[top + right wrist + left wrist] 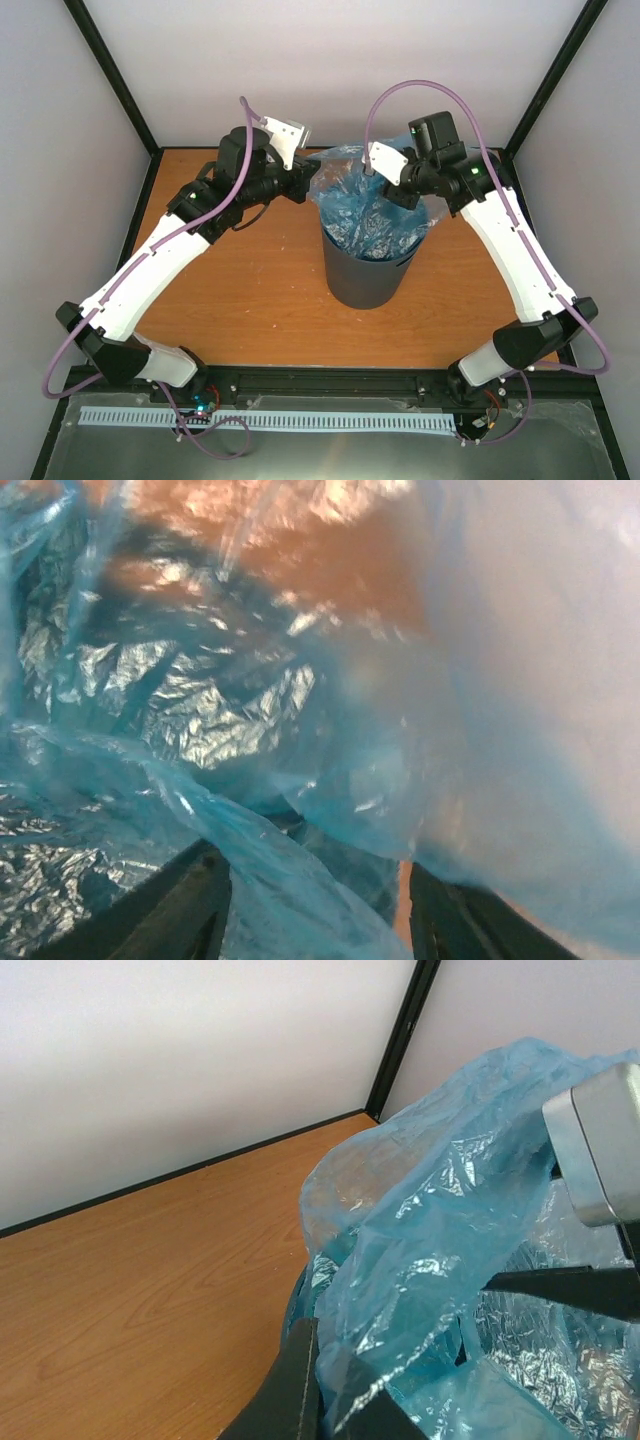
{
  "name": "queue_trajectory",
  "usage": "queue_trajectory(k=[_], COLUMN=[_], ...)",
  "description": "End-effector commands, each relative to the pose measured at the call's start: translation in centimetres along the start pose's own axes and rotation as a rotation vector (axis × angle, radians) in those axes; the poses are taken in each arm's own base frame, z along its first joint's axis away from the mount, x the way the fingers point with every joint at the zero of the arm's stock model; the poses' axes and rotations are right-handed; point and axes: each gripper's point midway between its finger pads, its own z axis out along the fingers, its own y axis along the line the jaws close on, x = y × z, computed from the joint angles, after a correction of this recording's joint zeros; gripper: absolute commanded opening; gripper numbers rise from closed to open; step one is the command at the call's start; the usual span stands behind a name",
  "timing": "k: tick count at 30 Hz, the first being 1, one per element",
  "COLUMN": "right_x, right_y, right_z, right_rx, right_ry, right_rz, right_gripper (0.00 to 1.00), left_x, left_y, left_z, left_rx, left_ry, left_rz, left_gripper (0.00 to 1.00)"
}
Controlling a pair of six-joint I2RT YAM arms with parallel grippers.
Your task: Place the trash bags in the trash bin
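Observation:
The dark grey trash bin [365,275] stands upright mid-table. The light-blue trash bag [365,215] lies in its mouth, crumpled down inside, with its edges standing above the rim at the back. My left gripper [308,182] is at the bin's left rim. In the left wrist view it [335,1400] is shut on a fold of the bag [440,1210]. My right gripper [396,185] is over the bin's mouth. In the right wrist view it [315,910] has its jaws wide apart, with the bag film [300,780] draped loosely between them.
The wooden table [250,290] is enclosed by pale walls with black corner posts [120,80]. The back wall is just behind the bin. The right gripper's grey camera housing [600,1150] shows close across the bag in the left wrist view.

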Motion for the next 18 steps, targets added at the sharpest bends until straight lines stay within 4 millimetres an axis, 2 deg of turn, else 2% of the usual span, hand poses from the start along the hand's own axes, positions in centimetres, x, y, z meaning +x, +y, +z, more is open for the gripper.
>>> queue_trajectory(k=[1,4,7,12,14,18], right_x=[-1.0,-1.4,-1.7,-2.5,-2.8,-2.4], right_y=[-0.9,-0.5,0.9,3.9,5.7,10.1], right_z=[-0.1,-0.3,-1.6,-5.4,-7.0,-8.3], right_rx=[0.006,-0.03,-0.109,-0.191,-0.229,-0.343], right_ry=[-0.023,-0.037,-0.041,-0.115,-0.143,-0.166], right_rz=[-0.016,-0.02,-0.019,-0.001,-0.007,-0.009], right_gripper=[0.42,0.24,0.05,0.03,0.03,0.03], left_x=[-2.1,-1.6,-1.2,-0.8,-0.5,0.1], left_y=[-0.3,0.0,0.0,0.0,-0.2,-0.6], left_z=[-1.6,-1.3,-0.5,0.0,0.1,-0.2], left_rx=[0.003,-0.006,0.001,0.007,0.016,0.044], left_ry=[-0.063,-0.05,-0.035,-0.031,-0.025,-0.008], left_rz=[-0.005,-0.005,-0.011,-0.028,-0.037,-0.045], left_gripper=[0.01,0.01,0.01,0.01,0.01,0.01])
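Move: A loose fold of the trash bag hangs between the right gripper's open fingers, practically at their tips. From that gripper the trash bin's middle lies about 6 cm back, 2 cm left and some 18 cm lower, and the bag corner that the left gripper still holds is about 13 cm left, 1 cm back and 6 cm higher. From the left gripper, the fold is roughly 13 cm right, 1 cm ahead and 7 cm lower. Close the right gripper on the fold of blue film almost on the spot, then draw the pinched film back towards the robot over the bin, about 7 cm, rising some 3 cm and turning roughly 10 degrees counter-clockwise. Hold the left gripper in place, still shut on its corner of the bag. ##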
